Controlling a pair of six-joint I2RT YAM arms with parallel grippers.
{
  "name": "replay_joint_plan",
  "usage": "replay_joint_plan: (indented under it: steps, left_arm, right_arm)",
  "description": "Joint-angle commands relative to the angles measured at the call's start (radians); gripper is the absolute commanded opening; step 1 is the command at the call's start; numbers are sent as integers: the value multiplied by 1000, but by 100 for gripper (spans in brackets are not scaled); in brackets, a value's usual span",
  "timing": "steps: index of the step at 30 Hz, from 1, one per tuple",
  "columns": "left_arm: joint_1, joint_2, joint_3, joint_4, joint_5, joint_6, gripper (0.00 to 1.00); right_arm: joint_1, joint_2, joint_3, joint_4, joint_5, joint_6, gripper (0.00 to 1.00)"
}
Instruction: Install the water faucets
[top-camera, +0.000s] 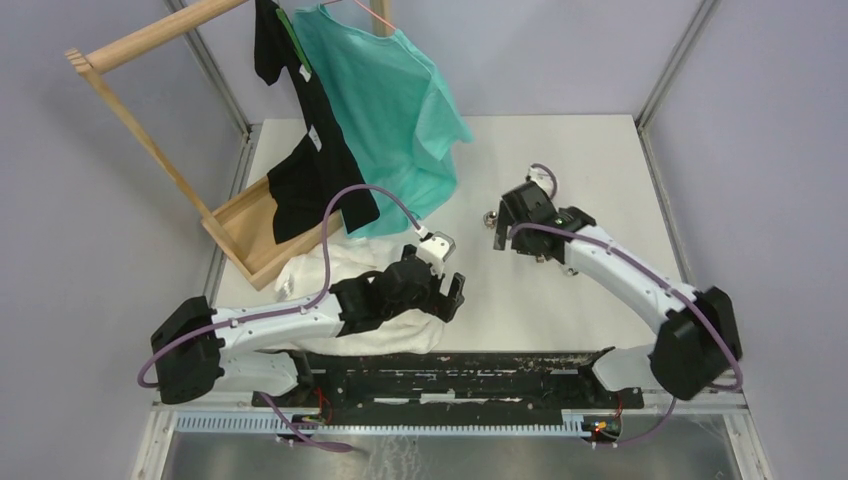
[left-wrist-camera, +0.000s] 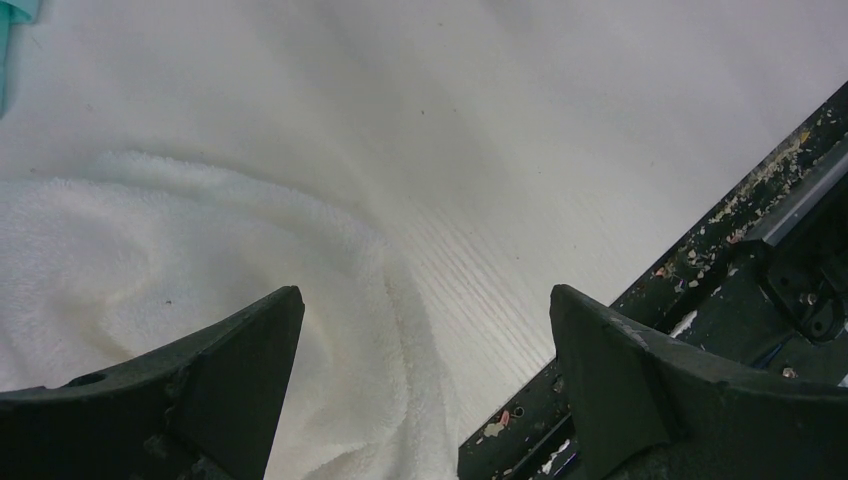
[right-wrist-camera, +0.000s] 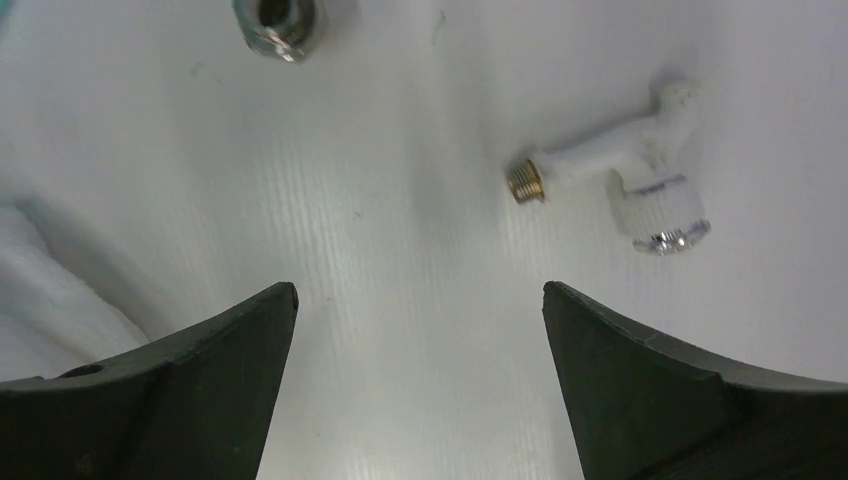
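Observation:
A white plastic water faucet (right-wrist-camera: 628, 165) lies on its side on the white table, with a brass threaded end (right-wrist-camera: 525, 182) and a round knob. A small silver threaded fitting (right-wrist-camera: 278, 20) lies apart from it, also visible beside the right wrist from above (top-camera: 490, 218). My right gripper (right-wrist-camera: 420, 290) hovers just short of both parts, open and empty; seen from above it (top-camera: 505, 232) covers the faucet. My left gripper (left-wrist-camera: 425, 295) is open and empty over a white towel's edge (left-wrist-camera: 200, 270), near the table's front (top-camera: 452, 297).
A white towel (top-camera: 310, 272) lies bunched under the left arm. A wooden rack (top-camera: 150, 140) at the back left holds a black shirt (top-camera: 300, 150) and a teal shirt (top-camera: 390, 110) hanging down onto the table. A black rail (left-wrist-camera: 760, 230) runs along the near edge.

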Motion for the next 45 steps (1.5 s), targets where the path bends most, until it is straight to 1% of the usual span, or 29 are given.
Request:
replay_joint_plan:
  steps: [1,5,9,11,14,18,22,30,33,35,37,40,42,43,44,45]
  left_arm:
    - [-6,-27,43,10,-54,-36,99]
    - [-6,-103,1,1,-91,-75,99]
    - [-7,-163,-36,6,-113,-69,99]
    - [-7,-173,-26,-15,-122,-59,99]
    - [-7,-185,-25,-29,-124,-57,99]
    - [-7,-200,-42,-24,-110,-59,99]
    - [-7,-245,-80,14,-85,-60,99]
    - [-6,-261,-92,15,-65,-42,100]
    - [-6,-261,-91,15,-60,-42,100]
    - [-6,-255,-89,14,-52,-37,100]
    - [-6,-249,-86,10,-45,-33,100]
    - [-7,-243,-84,7,-45,-36,100]
    - [-6,-240,-87,13,-44,-40,100]
    - [-7,-237,-88,16,-44,-42,100]
    - [-6,-231,-87,16,-44,-42,100]
    - [-8,-227,-87,16,-45,-42,100]
  right_arm:
    - [0,201,242,-85,42,-34,100]
    - [1,363,400,-123,61,-65,100]
    - [0,498,490,-41,-70,-210,100]
    - [0,605,567,-79,-82,-262,100]
    - [0,693,650,-117,-59,-304,100]
    - [-9,752,699,-90,-64,-357,100]
    - [-30,810,762,-114,-88,-385,100]
    - [-76,879,785,-91,-192,-363,100]
    - [-91,880,760,-63,-249,-345,96]
    - [-99,875,739,-35,-260,-334,88]
    - [-98,872,729,-27,-251,-325,76]
    - [-97,872,729,-32,-239,-326,52]
    - [-98,866,724,-33,-243,-336,40]
    - [-98,859,716,-32,-240,-337,32]
    - [-98,849,706,-28,-234,-335,27]
    - [-98,836,695,-24,-228,-334,25]
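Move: The metal fitting lies about 14 cm ahead of the open right hand, 7 cm to its left and 10 cm below. On the table at the same depth, the white faucet with the brass thread is roughly 4 cm ahead and 7 cm to the right, and the white towel's middle some 30 cm left and 6 cm back. From the left hand, the fitting is about 25 cm ahead, 6 cm right and 10 cm below. Right hand reaches some 14 cm forward, down and left, then pinches the metal fitting; left hand rises leftward. ##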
